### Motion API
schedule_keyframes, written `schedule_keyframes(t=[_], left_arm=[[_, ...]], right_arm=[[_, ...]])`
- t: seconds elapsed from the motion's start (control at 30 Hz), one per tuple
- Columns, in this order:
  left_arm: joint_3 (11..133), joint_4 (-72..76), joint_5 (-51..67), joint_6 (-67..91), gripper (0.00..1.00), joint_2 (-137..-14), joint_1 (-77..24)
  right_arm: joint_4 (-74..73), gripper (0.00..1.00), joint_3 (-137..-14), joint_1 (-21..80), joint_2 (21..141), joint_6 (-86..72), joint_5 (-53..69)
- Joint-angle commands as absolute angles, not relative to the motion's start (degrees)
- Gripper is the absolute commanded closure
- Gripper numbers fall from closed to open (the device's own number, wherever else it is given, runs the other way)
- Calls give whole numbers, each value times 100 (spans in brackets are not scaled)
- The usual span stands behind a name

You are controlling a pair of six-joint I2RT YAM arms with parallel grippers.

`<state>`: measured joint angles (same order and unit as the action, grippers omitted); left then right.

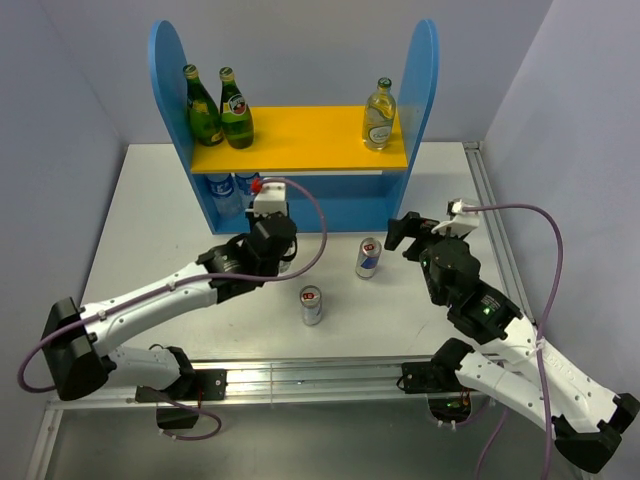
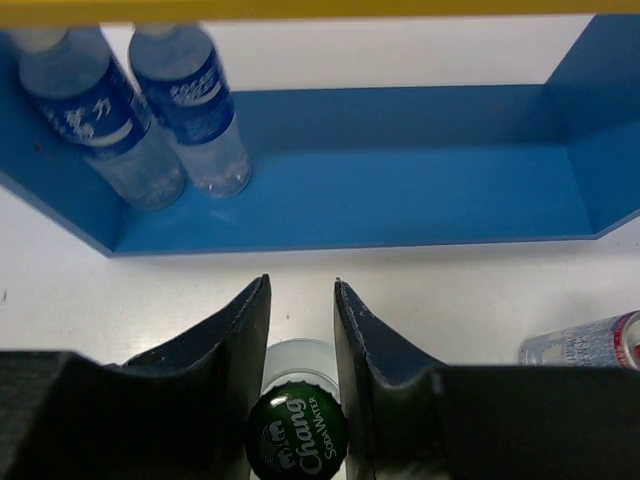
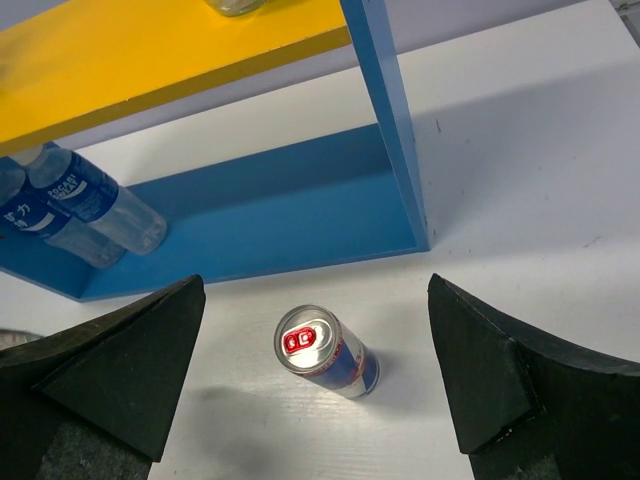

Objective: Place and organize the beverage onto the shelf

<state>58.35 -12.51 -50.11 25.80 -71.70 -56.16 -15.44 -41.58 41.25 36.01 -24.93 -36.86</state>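
Note:
My left gripper (image 2: 300, 288) is shut on the neck of a clear bottle with a green cap (image 2: 297, 437), standing on the table in front of the shelf (image 1: 300, 142). In the top view that gripper (image 1: 272, 238) covers the bottle. My right gripper (image 3: 316, 281) hangs open above the blue-silver can (image 3: 326, 350), which stands upright (image 1: 368, 257). A silver-red can (image 1: 311, 305) stands nearer the front. Two dark green bottles (image 1: 220, 110) stand on the left of the yellow top board, and a clear green-capped bottle (image 1: 379, 116) stands on its right.
Two blue-labelled water bottles (image 2: 150, 120) stand at the left end of the blue lower tier (image 2: 400, 190). The tall blue side panels (image 1: 418, 80) flank the shelf. A metal rail (image 1: 490, 210) runs along the table's right edge.

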Motion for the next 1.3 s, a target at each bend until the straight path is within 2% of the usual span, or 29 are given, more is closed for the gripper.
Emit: schedule_keyframes(t=[0.0,0.33,0.63,1.27], left_arm=[[6915,-808,-4923,2101,100,-7460,-5564],[9559,-1265,-4518,1249,100,-8498,-5335],[11353,-1459,-4140,844,100,-9237,-5265],[13130,-545,-3464,624,100,-10932,-4632]], right_arm=[[-1450,1,-4087,4140,3542,-2575,-3797],[-1459,1,-3964,4140,3358,-2584,-3893],[-1380,1,-3858,4140,3340,-2531,-3920],[-1257,1,-3744,4131,3410,-2522,-3911]])
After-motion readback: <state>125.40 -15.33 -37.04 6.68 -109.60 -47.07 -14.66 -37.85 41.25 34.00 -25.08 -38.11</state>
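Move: The left hand, holding the clear green-capped bottle, is bound for the free stretch of yellow upper shelf about 18 cm ahead, 13 cm right and 4 cm higher. The clear bottle already up there stands some 20 cm ahead and 22 cm right; the labelled green bottle is about 20 cm ahead, 7 cm left. Down on the table, the red-and-blue can is roughly 5 cm ahead, 21 cm right. From the right hand that stretch lies about 22 cm ahead, 18 cm left. Keeping its pinch around the neck of the clear bottle, the left hand lifts it about 20 cm while carrying it forward and to the right, past the height of the yellow shelf; then it levels off and pushes mainly forward over the shelf, towards the clear bottle at the right end. The fingers tip up some 15 degrees, to about level. ##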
